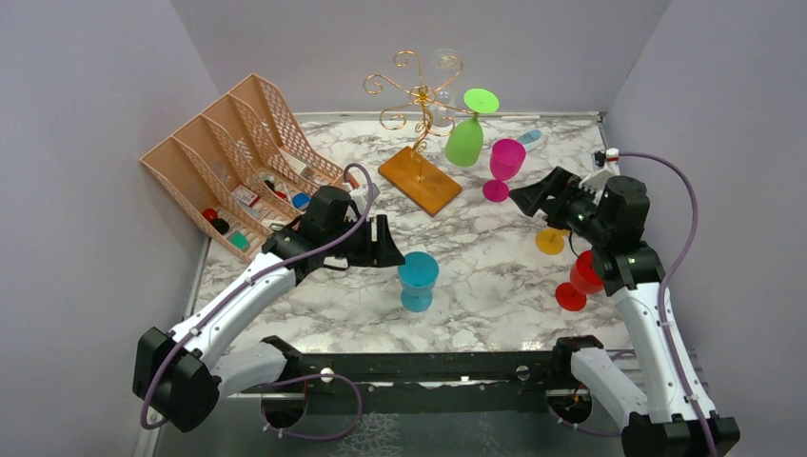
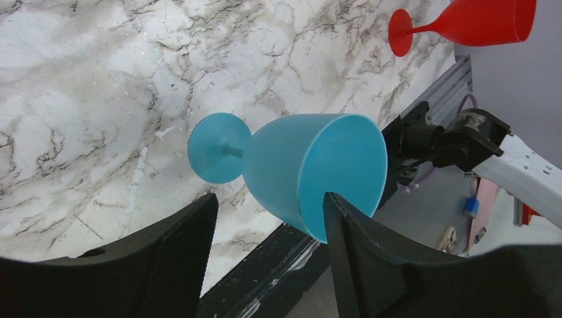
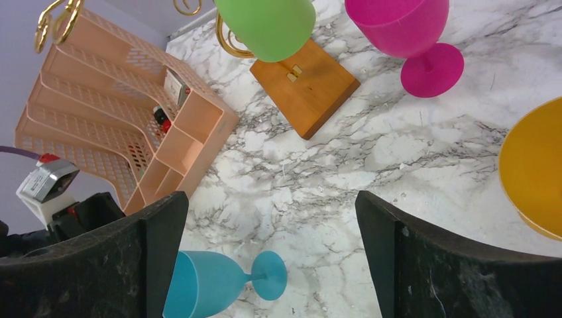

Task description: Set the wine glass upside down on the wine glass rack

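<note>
A blue wine glass point(image 1: 418, 279) stands upright on the marble table. In the left wrist view the blue wine glass point(image 2: 311, 172) fills the middle. My left gripper point(image 1: 390, 243) is just left of the bowl, open. Its jaws reach either side of the bowl's near edge, and one fingertip point(image 2: 335, 205) overlaps the rim. The gold wine glass rack point(image 1: 416, 90) rises from its wooden base point(image 1: 420, 178) at the back. A green glass point(image 1: 466, 138) hangs upside down on it. My right gripper point(image 1: 533, 197) hovers open, holding nothing, over the table to the right of the base.
A peach mesh organiser point(image 1: 238, 157) with small items stands at the back left. A magenta glass point(image 1: 504, 162) stands right of the rack. A yellow glass point(image 1: 551, 240) and a red glass point(image 1: 580, 281) stand by the right arm. Grey walls enclose the table.
</note>
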Tool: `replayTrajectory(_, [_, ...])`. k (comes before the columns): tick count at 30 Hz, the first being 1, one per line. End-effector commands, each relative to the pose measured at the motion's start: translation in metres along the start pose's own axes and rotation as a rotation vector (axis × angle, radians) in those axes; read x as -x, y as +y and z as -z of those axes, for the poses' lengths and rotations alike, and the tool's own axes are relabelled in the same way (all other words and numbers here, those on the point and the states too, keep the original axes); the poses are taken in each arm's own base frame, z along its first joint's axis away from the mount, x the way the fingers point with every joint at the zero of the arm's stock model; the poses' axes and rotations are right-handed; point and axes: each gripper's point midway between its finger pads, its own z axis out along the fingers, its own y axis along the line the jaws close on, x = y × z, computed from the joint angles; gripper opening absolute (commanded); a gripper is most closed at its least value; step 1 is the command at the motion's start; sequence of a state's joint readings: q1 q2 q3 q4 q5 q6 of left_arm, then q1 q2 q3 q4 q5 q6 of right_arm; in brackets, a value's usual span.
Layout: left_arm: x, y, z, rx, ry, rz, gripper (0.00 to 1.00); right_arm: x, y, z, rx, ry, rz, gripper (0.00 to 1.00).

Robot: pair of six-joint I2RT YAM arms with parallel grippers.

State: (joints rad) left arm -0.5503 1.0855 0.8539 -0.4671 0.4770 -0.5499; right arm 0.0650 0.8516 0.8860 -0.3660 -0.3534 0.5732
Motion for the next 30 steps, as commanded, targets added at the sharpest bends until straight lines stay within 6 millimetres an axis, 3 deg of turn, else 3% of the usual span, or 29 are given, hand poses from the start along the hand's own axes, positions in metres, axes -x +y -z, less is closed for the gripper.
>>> replayTrajectory(1, [0.01, 0.003, -0.007, 0.048, -0.053, -0.04, 0.63, -0.002, -0.006, 0.01, -0.019, -0.024, 0.061, 0.98])
replayTrajectory(4, [0.011, 0.01, -0.01, 0.088, -0.062, -0.053, 0.63, -0.003, 0.005, 0.016, 0.054, -0.044, 0.104, 0.95])
replayTrajectory(11, [-0.001, 0.016, -0.026, 0.115, 0.0, -0.074, 0.56, -0.009, 0.005, 0.017, 0.072, -0.039, 0.125, 0.9])
replayTrajectory(19, [0.015, 0.01, -0.018, 0.136, -0.062, -0.117, 0.43, -0.024, 0.013, 0.014, 0.163, -0.004, 0.151, 0.78])
replayTrajectory(23, [0.019, 0.007, -0.014, 0.132, -0.078, -0.127, 0.28, -0.028, 0.016, 0.012, 0.2, 0.004, 0.159, 0.76])
replayTrajectory(28, [0.017, 0.003, -0.015, 0.114, -0.063, -0.12, 0.03, -0.03, 0.014, 0.011, 0.194, -0.002, 0.157, 0.73])
replayTrajectory(30, [0.016, 0.0, -0.015, 0.099, -0.055, -0.118, 0.0, -0.03, 0.013, 0.011, 0.19, -0.005, 0.158, 0.73])
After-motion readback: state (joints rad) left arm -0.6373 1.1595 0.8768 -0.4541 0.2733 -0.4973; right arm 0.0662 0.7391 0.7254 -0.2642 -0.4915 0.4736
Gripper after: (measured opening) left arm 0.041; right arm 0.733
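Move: The blue glass stands upright just in front of the open left fingers: its middle is about 6 cm to that hand's right, 4 cm back and 11 cm below, the rim only a little lower than the hand. The rack's wooden base lies some 27 cm ahead and 7 cm right, and the peach organizer about 20 cm ahead and 30 cm left, both on the table. From the right hand the blue glass is roughly 14 cm back, 29 cm left and 20 cm below. The blue glass's rim, on the side nearest the left hand, gets pinched between the left fingertips: that hand sinks about 3 cm, closes from well open to nearly shut on the wall, then eases forward and rises 1 cm, rolling some 10 degrees so its left side lifts. Meanwhile the right hand drifts back, down and left about 3.5 cm towards the glass, turning slightly counter-clockwise and narrowing its still wide fingers. ##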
